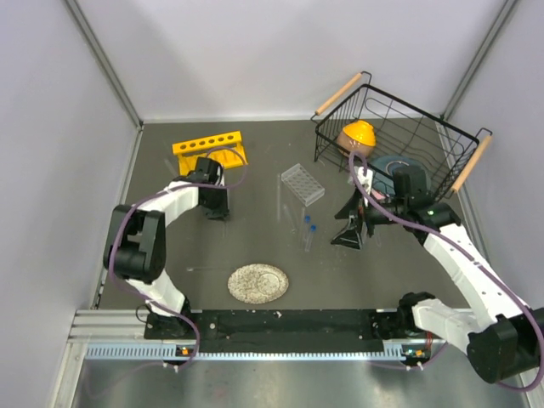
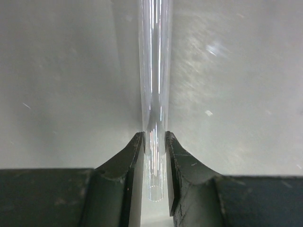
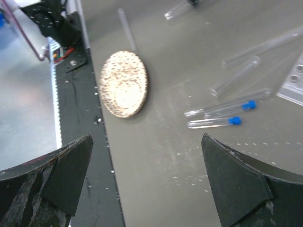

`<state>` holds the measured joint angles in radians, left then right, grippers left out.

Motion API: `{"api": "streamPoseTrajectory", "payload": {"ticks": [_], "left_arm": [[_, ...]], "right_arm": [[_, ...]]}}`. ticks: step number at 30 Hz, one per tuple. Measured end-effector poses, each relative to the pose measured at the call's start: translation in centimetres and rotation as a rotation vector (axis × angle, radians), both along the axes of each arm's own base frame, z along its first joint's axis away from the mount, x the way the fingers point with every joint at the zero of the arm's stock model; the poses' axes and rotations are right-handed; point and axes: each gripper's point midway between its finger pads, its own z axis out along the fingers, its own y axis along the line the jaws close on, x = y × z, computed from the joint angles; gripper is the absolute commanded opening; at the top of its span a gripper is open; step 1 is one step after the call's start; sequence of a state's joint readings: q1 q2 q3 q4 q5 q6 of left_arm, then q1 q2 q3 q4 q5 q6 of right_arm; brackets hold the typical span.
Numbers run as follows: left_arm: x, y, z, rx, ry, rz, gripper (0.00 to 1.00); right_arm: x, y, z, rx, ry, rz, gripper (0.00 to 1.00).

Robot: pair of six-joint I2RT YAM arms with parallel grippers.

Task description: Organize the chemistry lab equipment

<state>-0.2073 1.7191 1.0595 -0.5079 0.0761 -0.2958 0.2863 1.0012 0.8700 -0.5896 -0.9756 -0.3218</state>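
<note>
A thin clear glass test tube (image 2: 154,71) lies on the grey table and runs away from my left wrist camera. My left gripper (image 2: 154,137) has its fingertips pressed against both sides of the tube's near end. From above, this gripper (image 1: 215,208) sits just in front of the yellow tube rack (image 1: 209,146). The clear grid rack (image 1: 303,184) stands mid-table, with a test tube (image 1: 280,197) and blue-capped vials (image 1: 308,229) beside it. My right gripper (image 3: 147,142) hangs open and empty above the table, with the vials (image 3: 215,122) and further tubes (image 3: 235,76) ahead of it.
A black wire basket (image 1: 459,136) with wooden handles stands at the back right and holds an orange object (image 1: 357,134). The round speckled plate (image 1: 257,283) lies near the front edge. Grey walls close in the table on three sides.
</note>
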Motion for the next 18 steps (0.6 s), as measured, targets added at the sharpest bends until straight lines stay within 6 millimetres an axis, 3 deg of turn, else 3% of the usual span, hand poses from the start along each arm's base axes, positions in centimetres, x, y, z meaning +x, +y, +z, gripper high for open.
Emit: {"api": "streamPoseTrajectory", "payload": {"ticks": [3,7,12,18], "left_arm": [[-1.1,-1.7,2.0,-0.077,-0.053,-0.024,0.07],[-1.7,-5.2,8.0,-0.249,-0.25,-0.072,0.07],[-4.2,-10.5,16.2,-0.546,-0.519,-0.146,0.07],[-7.7,-15.5,20.8,-0.825,-0.61,-0.185,0.07]], "right_arm": [[-0.6,1.0,-0.1,0.025,0.052,0.039,0.99],[-1.0,2.5,-0.3,0.03,0.133,0.086,0.99],[0.1,5.4,1.3,0.072,0.185,0.093,0.97],[1.5,9.2,2.1,0.088,0.295,-0.043,0.94]]}}
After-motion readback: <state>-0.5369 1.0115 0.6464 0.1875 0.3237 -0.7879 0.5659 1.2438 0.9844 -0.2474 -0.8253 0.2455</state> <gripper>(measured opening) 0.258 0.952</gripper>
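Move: The left hand already grips a test tube near the table; the open right gripper it is bound for is roughly 32 cm to its right, 14 cm back and 18 cm up. From the left hand, a loose tube lies 16 cm right and 5 cm ahead, the yellow rack 19 cm ahead and 4 cm left. For the right hand, the held tube is about 31 cm left, 17 cm ahead and 18 cm below. Left lifts the gripped tube 21 cm, swinging right and tilting fingers upward; open right closes in 9 cm leftward. ##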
